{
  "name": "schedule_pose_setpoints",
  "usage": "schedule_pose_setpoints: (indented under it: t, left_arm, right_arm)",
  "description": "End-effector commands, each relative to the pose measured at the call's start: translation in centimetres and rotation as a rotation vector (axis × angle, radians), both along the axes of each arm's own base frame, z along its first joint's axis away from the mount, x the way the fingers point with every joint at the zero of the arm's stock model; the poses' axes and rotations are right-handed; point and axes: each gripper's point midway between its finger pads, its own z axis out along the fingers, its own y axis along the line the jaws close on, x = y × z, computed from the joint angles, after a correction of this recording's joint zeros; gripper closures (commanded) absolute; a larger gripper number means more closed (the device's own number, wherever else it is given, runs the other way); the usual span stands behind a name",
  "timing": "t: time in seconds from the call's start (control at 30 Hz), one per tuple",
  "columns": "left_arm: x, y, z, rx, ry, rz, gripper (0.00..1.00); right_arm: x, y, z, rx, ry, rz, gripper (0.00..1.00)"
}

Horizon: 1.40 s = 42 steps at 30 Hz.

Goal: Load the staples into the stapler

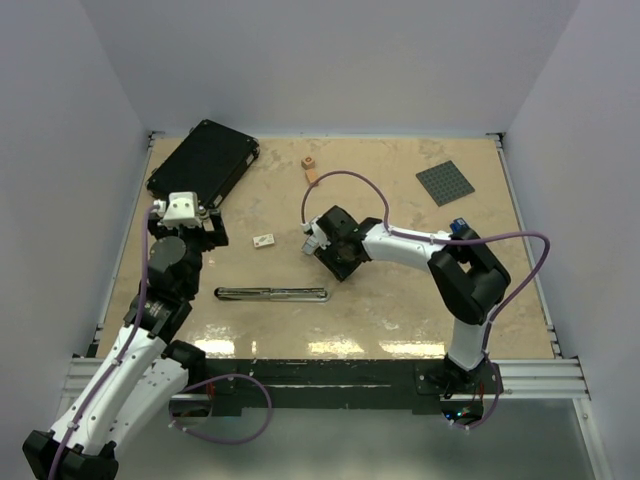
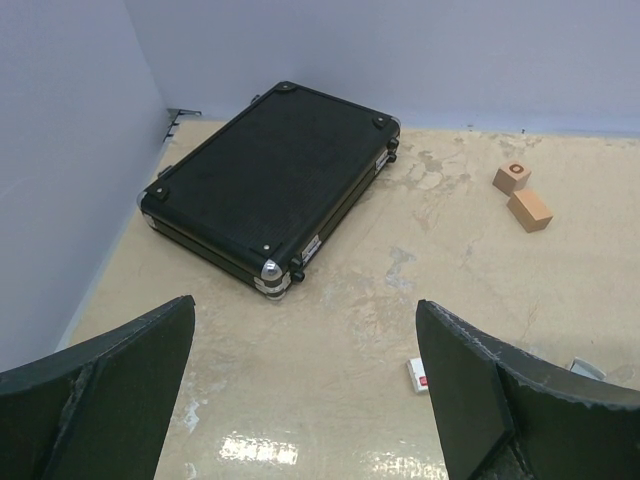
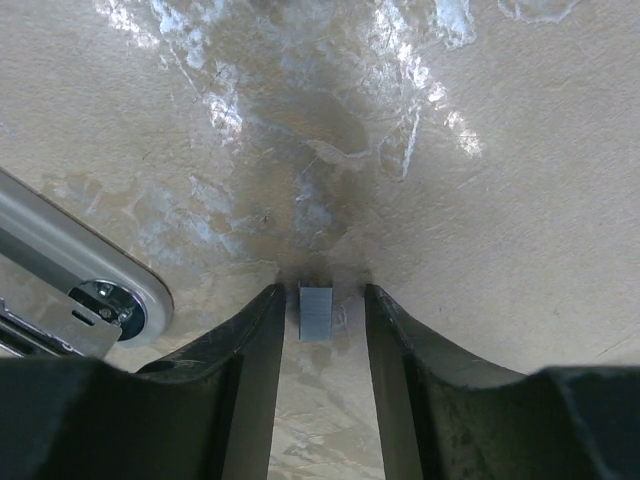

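The staples (image 3: 316, 310), a small grey block, lie on the table between the fingers of my right gripper (image 3: 320, 292). The jaws stand open with a gap on each side of the block, narrower on the left. The stapler (image 1: 272, 294) lies stretched out flat on the table in front of the arms, and its silver end (image 3: 95, 285) shows just left of the right fingers. In the top view my right gripper (image 1: 338, 262) points down at the table and hides the staples. My left gripper (image 1: 205, 222) hovers open and holds nothing (image 2: 305, 315), well left of the stapler's far side.
A black case (image 1: 205, 160) (image 2: 270, 180) lies at the back left corner. Two wooden blocks (image 1: 310, 168) (image 2: 522, 195) sit at the back middle, a grey studded plate (image 1: 446, 182) at the back right. A small white box (image 1: 264, 240) (image 2: 420, 375) lies between the grippers.
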Motion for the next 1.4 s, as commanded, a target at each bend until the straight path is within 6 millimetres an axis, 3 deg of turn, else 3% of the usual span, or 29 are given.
schedule_pose_setpoints:
  t: [0.0, 0.6, 0.73, 1.0, 1.17, 1.37]
  left_arm:
    - [0.2, -0.1, 2.2, -0.028, -0.047, -0.006, 0.04]
    - [0.2, -0.2, 2.2, -0.028, -0.047, -0.012, 0.04]
    - [0.2, -0.2, 2.1, -0.026, -0.043, -0.012, 0.04]
    - [0.2, -0.2, 2.1, -0.027, -0.044, -0.012, 0.04]
    - [0.2, -0.3, 2.1, -0.022, -0.042, -0.016, 0.04]
    - [0.2, -0.4, 2.2, -0.022, -0.046, -0.026, 0.04]
  right_arm:
    - [0.7, 0.3, 1.1, -0.01, -0.011, -0.018, 0.58]
    - [0.4, 0.6, -0.3, -0.047, 0.059, -0.015, 0.69]
    - [0.5, 0.6, -0.3, -0.055, 0.057, -0.016, 0.77]
    - [1.0, 1.8, 2.9, 0.032, -0.009, 0.024, 0.83]
    - [1.1, 3.1, 6.2, 0.094, -0.09, 0.099, 0.84]
    - [-1.2, 6.5, 9.1, 0.205, -0.126, 0.305, 0.83]
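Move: Right between the right hand's parted fingertips is the small staple strip, about 1 cm below the hand point. From this hand, the opened stapler's middle lies some 17 cm left and 4 cm back, its near end only about 5 cm to the left; the staple tray is roughly 8 cm left and 8 cm ahead. From the left hand, the strip lies about 32 cm right, roughly level fore and aft, and 25 cm below. Closing almost in place around the staple strip, the right fingers take it between their tips while the hand shifts under 1 cm. Once they have shut on it, the hand rises about 6 cm, quickening as it goes and swinging some 3 cm left, with a slight counter-clockwise turn of the wrist. ##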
